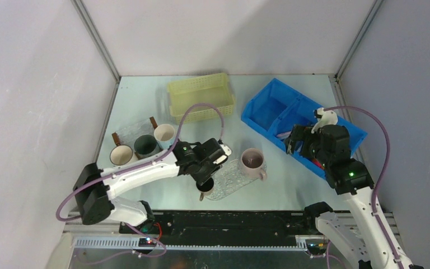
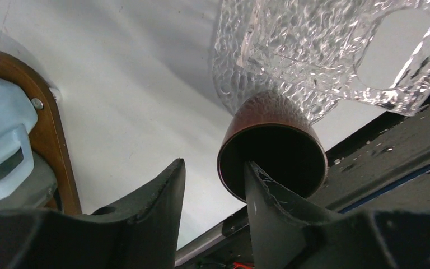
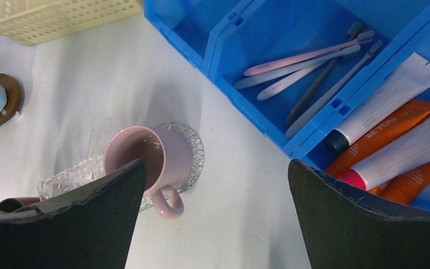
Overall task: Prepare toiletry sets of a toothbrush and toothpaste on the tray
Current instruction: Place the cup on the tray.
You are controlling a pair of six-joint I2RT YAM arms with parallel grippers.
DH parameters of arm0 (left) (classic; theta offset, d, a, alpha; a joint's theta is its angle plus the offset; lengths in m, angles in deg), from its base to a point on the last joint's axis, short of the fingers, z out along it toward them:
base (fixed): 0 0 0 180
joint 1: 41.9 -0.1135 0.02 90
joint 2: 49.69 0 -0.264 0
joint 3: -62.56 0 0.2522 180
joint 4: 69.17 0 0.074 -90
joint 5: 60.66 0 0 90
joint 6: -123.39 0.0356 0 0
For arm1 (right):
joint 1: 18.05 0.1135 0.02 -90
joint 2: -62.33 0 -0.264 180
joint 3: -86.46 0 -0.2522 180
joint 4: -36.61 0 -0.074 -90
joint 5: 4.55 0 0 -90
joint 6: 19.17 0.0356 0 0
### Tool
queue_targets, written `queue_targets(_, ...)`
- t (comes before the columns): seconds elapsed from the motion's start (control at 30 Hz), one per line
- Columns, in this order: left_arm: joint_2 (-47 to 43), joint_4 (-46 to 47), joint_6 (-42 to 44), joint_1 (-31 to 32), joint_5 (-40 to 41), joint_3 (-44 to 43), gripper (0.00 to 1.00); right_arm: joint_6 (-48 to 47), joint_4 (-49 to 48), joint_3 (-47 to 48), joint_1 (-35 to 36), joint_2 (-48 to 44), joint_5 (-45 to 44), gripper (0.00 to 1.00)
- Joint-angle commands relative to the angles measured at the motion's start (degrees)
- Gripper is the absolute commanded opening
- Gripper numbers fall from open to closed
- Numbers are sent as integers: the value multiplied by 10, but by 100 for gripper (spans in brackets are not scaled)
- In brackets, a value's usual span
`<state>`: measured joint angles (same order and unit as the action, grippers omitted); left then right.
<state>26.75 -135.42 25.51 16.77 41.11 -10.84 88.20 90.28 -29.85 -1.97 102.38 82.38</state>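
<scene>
A clear glass tray (image 1: 229, 180) lies near the table's front edge. A pink mug (image 1: 252, 162) stands on its right end and a brown mug (image 1: 205, 188) at its near-left end. In the left wrist view my left gripper (image 2: 214, 162) is open. One finger reaches into the brown mug (image 2: 271, 145) and the other stays clear outside its rim. Several toothbrushes (image 3: 308, 61) and orange and white toothpaste tubes (image 3: 392, 129) lie in the blue bin (image 3: 241, 45). My right gripper (image 3: 215, 162) hangs wide open and empty above the blue bin.
A yellow perforated basket (image 1: 200, 96) stands at the back. A wooden-handled stand with three mugs (image 1: 140, 144) sits at the left. The blue bin (image 1: 269, 106) fills the right side. A black rail (image 2: 392, 162) runs along the near edge.
</scene>
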Motion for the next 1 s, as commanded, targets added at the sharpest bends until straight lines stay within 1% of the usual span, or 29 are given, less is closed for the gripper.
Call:
queue_targets(0.0,35,-3,72,-6,-14,-28,48,-5,-10,28,-5,-1,-16,99)
queue_targets(0.13,61,-2,90,-8,-30,-38,41,-6,-15,30,-8,3,-20,99)
queue_targets(0.2,69,-2,95,-7,-37,-40,36,-7,-19,31,-10,7,-21,99)
queue_targets(0.23,72,-1,95,-7,-44,-41,31,-8,-21,31,-11,9,-20,99)
queue_targets(0.27,72,-1,95,-7,-47,-42,29,-8,-23,32,-11,12,-20,99)
queue_targets(0.3,74,-2,91,-7,-53,-43,23,-8,-25,33,-12,14,-20,99)
queue_targets(0.4,70,-6,84,-7,-69,-45,13,-10,-30,36,-14,25,-19,99)
queue_targets(0.43,67,-8,75,-6,-75,-45,8,-11,-33,37,-15,28,-19,99)
queue_targets(0.5,61,-15,58,-7,-80,-44,2,-13,-38,38,-16,33,-19,99)
queue_targets(0.7,35,-4,-8,-6,-92,-40,0,-12,-49,38,-21,47,-11,99)
queue_targets(0.97,16,22,-91,-8,-85,-8,0,-8,-51,38,-22,56,-2,99)
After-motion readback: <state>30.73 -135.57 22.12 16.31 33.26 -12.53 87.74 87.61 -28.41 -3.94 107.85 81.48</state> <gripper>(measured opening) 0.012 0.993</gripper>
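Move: The brown cup's middle is about 3 cm to the right of the left hand, 2 cm back and 5 cm below, its rim right under the half-open fingers. The middle of the clear embossed tray is some 15 cm to the right of that hand and 2 cm ahead, 9 cm down; the pink mug, on the tray's far end, is 20 cm right and 8 ahead. From the right hand the cup is roughly 30 cm left, 10 back and 17 below. Down first, about 2 cm, the left hand sinks to the brown cup's rim with one finger inside the mouth and one outside, and shuts the fingers from half open, pinching the wall. It then draws the cup back and to the right, about 2 cm each way, rising 1 cm and tilting slightly. The right hand, fingers still wide open, edges 2 cm forward. ##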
